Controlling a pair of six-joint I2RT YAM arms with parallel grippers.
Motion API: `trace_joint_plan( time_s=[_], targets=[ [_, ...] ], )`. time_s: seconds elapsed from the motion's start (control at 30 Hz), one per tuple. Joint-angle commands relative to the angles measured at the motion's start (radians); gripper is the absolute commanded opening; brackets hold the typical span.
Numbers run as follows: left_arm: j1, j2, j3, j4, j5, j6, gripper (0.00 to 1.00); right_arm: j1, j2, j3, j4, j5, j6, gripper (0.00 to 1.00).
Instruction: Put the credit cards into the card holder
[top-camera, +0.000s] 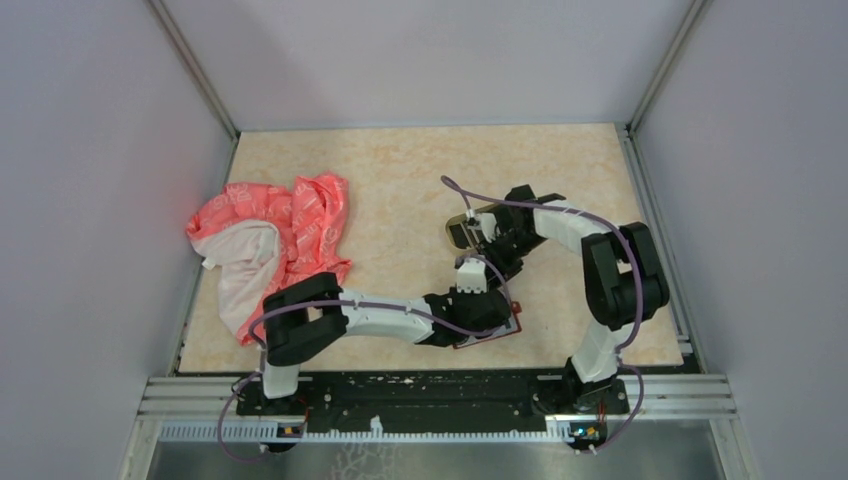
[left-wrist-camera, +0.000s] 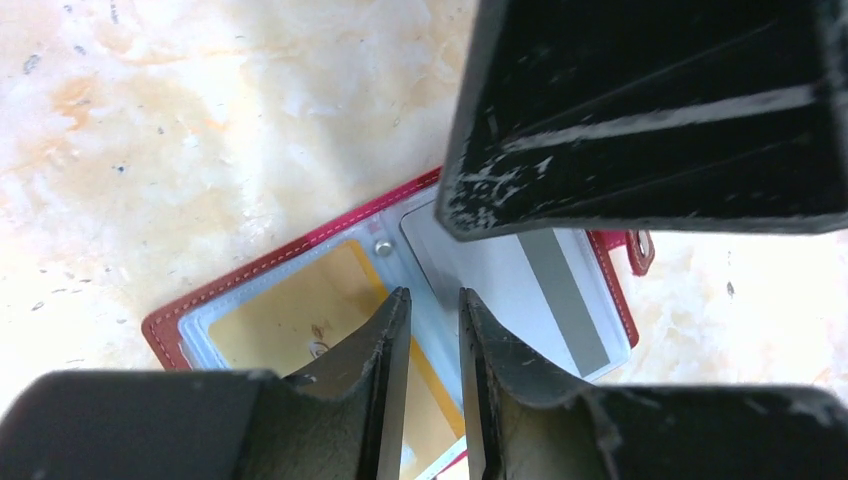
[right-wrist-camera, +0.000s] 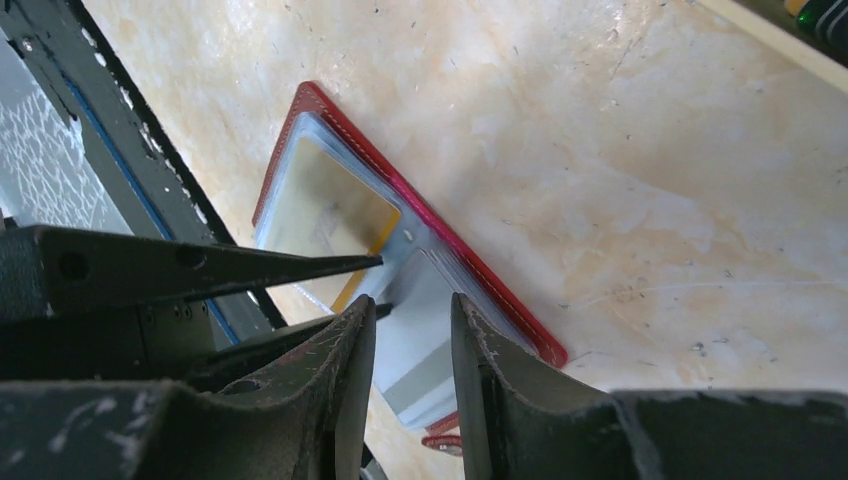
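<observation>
The red card holder (top-camera: 497, 335) lies open on the table near the front edge. In the left wrist view the card holder (left-wrist-camera: 240, 277) shows clear sleeves, with a gold-tan card (left-wrist-camera: 290, 325) in the left one and a light-blue card (left-wrist-camera: 520, 290) with a grey stripe in the right one. My left gripper (left-wrist-camera: 433, 293) hovers over the middle fold, jaws narrowly apart with nothing between them. From above, my right gripper (right-wrist-camera: 412, 298) points down at the light-blue card (right-wrist-camera: 415, 345), jaws slightly apart and empty. The gold-tan card (right-wrist-camera: 325, 215) lies beside it.
An oval tan tray (top-camera: 462, 232) with dark cards sits just behind the two grippers. A pink cloth (top-camera: 280, 235) lies bunched at the left. The black rail (top-camera: 430, 390) runs close in front of the holder's near side. The left gripper's body (left-wrist-camera: 650, 110) crowds over the holder.
</observation>
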Motion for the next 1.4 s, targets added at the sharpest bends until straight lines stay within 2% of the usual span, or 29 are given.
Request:
trace_joint_plan(
  time_s=[0.0, 0.13, 0.23, 0.47, 0.57, 0.7, 0.83, 0.9, 0.97, 1.1, 1.2, 1.3, 1.37],
  targets=[
    [0.002, -0.034, -0.049, -0.121, -0.026, -0.031, 0.31, -0.016, -0.058, -0.004, -0.005, -0.034, -0.026, 0.34],
    [0.002, -0.105, -0.082, -0.065, -0.009, 0.027, 0.33, -0.017, -0.078, -0.006, -0.003, -0.039, -0.044, 0.34],
    [0.002, -0.182, -0.138, 0.038, 0.027, 0.103, 0.34, -0.017, -0.102, -0.011, 0.004, -0.044, -0.063, 0.34],
    [0.002, -0.426, -0.4, 0.387, 0.099, 0.312, 0.37, -0.02, -0.198, -0.015, 0.023, -0.084, -0.124, 0.34],
    [0.002, -0.514, -0.456, 0.396, 0.084, 0.364, 0.4, -0.019, -0.252, -0.019, 0.039, -0.1, -0.143, 0.34],
    [0.003, -0.607, -0.531, 0.383, 0.045, 0.421, 0.59, -0.02, -0.334, -0.029, 0.062, -0.146, -0.169, 0.34],
    [0.003, -0.683, -0.627, 0.431, 0.009, 0.433, 0.85, -0.02, -0.416, -0.052, 0.09, -0.223, -0.196, 0.36],
    [0.003, -0.712, -0.676, 0.486, 0.018, 0.448, 0.88, -0.019, -0.462, -0.076, 0.126, -0.265, -0.201, 0.4],
    [0.003, -0.731, -0.71, 0.514, 0.02, 0.436, 0.97, -0.019, -0.506, -0.109, 0.162, -0.317, -0.229, 0.41],
    [0.003, -0.747, -0.742, 0.529, 0.029, 0.405, 0.98, -0.016, -0.582, -0.151, 0.157, -0.391, -0.394, 0.52],
    [0.005, -0.739, -0.763, 0.552, 0.041, 0.382, 0.98, -0.014, -0.612, -0.14, 0.063, -0.441, -0.596, 0.62],
    [0.005, -0.718, -0.775, 0.573, 0.051, 0.347, 0.98, -0.016, -0.63, -0.14, 0.016, -0.486, -0.705, 0.84],
    [0.005, -0.701, -0.777, 0.576, 0.06, 0.322, 0.98, -0.014, -0.637, -0.162, 0.031, -0.514, -0.715, 0.93]
  ],
)
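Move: The card holder lies right under the left fingers: its middle about 2 cm to their left, level fore and aft, some 2 cm down. The gold card in it sits about 5 cm left and 1 cm back of that hand, the grey card some 2 cm right. The tray is roughly 18 cm ahead and 3 cm left. From the right hand, the holder's middle is about 3 cm back, 3 cm left and 4 cm below. Leftward goes the empty left hand, first low along the card holder for nearly 3 cm, seeming to drag it, then up off it and on past the gold card, about 12 cm left in all with a slight draw back, sinking a little late; its fingers spread wide. The empty right hand rises some 14 cm from above the grey card, easing back and tilting its fingertips up strongly, opening late. ##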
